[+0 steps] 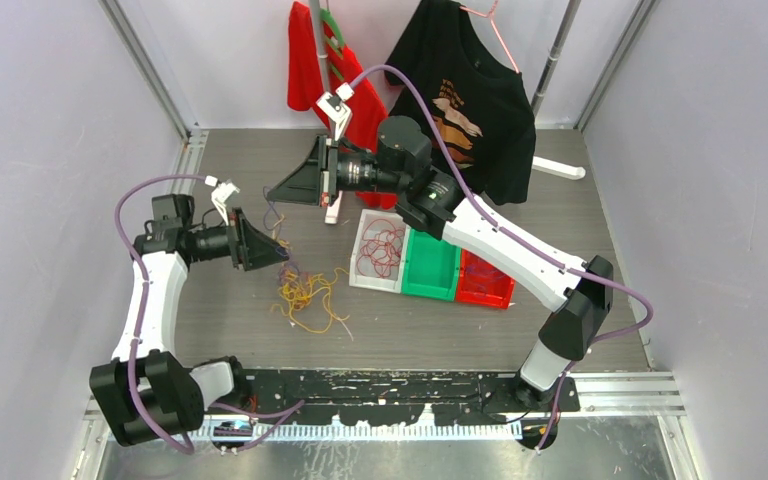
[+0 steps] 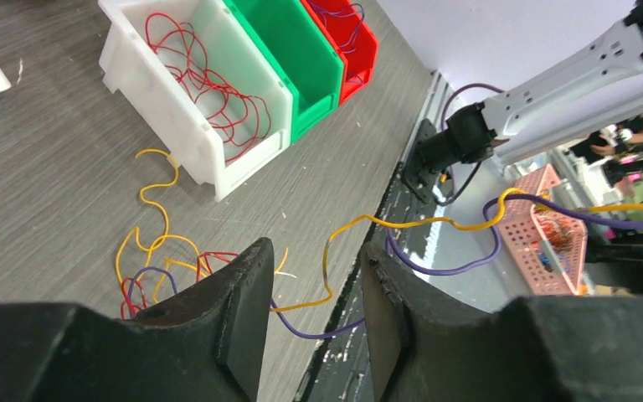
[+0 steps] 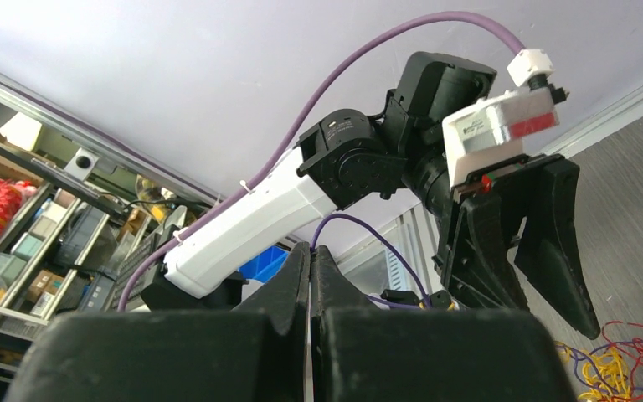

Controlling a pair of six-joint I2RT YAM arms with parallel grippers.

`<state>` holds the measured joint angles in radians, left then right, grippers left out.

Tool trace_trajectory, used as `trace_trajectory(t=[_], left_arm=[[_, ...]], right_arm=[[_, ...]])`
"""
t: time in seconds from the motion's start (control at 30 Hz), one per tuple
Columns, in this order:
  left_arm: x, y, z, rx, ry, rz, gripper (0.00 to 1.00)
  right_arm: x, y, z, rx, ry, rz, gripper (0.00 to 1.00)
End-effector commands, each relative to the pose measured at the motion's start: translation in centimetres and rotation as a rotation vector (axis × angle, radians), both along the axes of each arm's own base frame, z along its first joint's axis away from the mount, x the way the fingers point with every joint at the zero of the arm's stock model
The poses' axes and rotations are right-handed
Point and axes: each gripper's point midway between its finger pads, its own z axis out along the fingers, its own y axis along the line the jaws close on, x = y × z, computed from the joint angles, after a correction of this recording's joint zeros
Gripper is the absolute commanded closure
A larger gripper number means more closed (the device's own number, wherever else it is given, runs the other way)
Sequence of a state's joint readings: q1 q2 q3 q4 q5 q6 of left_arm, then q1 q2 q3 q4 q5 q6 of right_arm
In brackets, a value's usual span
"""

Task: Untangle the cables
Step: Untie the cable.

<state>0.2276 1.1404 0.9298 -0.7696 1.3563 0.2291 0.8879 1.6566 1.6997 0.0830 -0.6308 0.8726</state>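
Note:
A tangle of yellow, red and purple cables [image 1: 305, 295] lies on the table left of the bins. My right gripper [image 1: 270, 192] hangs above it, shut on a purple cable [image 3: 368, 230] that arcs down toward the left gripper [image 3: 519, 251]. My left gripper [image 1: 282, 252] stands open well above the tangle. In the left wrist view a yellow cable [image 2: 402, 223] and a purple cable [image 2: 318, 333] run loosely across the gap between its fingers [image 2: 247, 301], pinched by neither. More of the tangle [image 2: 159, 268] lies behind the left finger.
Three bins stand in a row right of the tangle: a white bin [image 1: 358, 268] holding red cables [image 1: 385, 250], a green bin [image 1: 430, 265] and a red bin [image 1: 485, 280]. Red and black shirts [image 1: 460, 100] hang at the back. A black rail [image 1: 410, 385] borders the near edge.

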Motion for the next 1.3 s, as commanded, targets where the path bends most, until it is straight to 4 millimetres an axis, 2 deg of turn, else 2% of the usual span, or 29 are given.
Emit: trace_trajectory(t=[0.0,0.13,0.3,0.33,0.43,0.53,0.67,0.83,1.0,1.1,1.27], left_arm=[[-1.5,-0.1,-0.3,0.099,-0.126,-0.07,0.56],[-2.8,-0.2,-0.6,0.108,-0.146,-0.136,0.55],[-1.9,-0.1,-1.1,0.118,-0.171,-0.109,0.59],[-1.6,-0.1,-1.2,0.121,-0.172,-0.092,0.62],[1.0,0.5,-1.0,0.145,-0.226,0.016,0.79],[1.8,0.6,-0.2,0.143,-0.287,0.074,0.9],[1.6,0.1,0.1,0.13,-0.288,0.06,0.91],[1.0,-0.3,-0.2,0.119,-0.26,0.013,0.87],[1.6,0.0,-0.6,0.149,-0.255,0.057,0.96],[3.1,1.0,-1.0,0.191,-0.235,0.166,1.0],[5.9,5.0,-2.6,0.369,-0.226,0.411,1.0]], right_arm=[[-0.7,-0.5,3.5,0.09,-0.05,0.023,0.99],[-0.9,-0.6,3.8,0.098,-0.044,0.029,0.99],[-1.2,-0.6,4.5,0.124,-0.031,0.052,0.99],[-1.3,-0.6,4.6,0.128,-0.03,0.057,0.99],[-1.5,-0.7,4.8,0.132,-0.025,0.063,0.99],[-1.6,-0.8,4.7,0.129,-0.017,0.068,0.99],[-1.8,-1.0,4.5,0.129,-0.015,0.068,0.99],[-2.0,-1.1,4.7,0.132,-0.005,0.077,0.99],[-2.2,-1.4,4.9,0.133,-0.002,0.083,0.99],[-2.1,-2.0,4.6,0.117,0.003,0.072,0.99],[-1.3,-5.2,3.5,0.079,-0.004,-0.004,0.99]])
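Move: The left hand, fingers partly open and pointing right, has the hanging yellow strand about 3 cm to its right, 1 cm ahead and nearly level in height. The cable heap lies some 8 cm back, 4 cm right and 22 cm below; the white box stands about 22 cm right, 2 cm ahead and 20 cm below. From the shut right hand, the strand is roughly 10 cm back, 2 cm left and 21 cm below. Left hand dips back 2 cm, then goes forward about 5, pinching the yellow strand; right keeps holding the purple. ##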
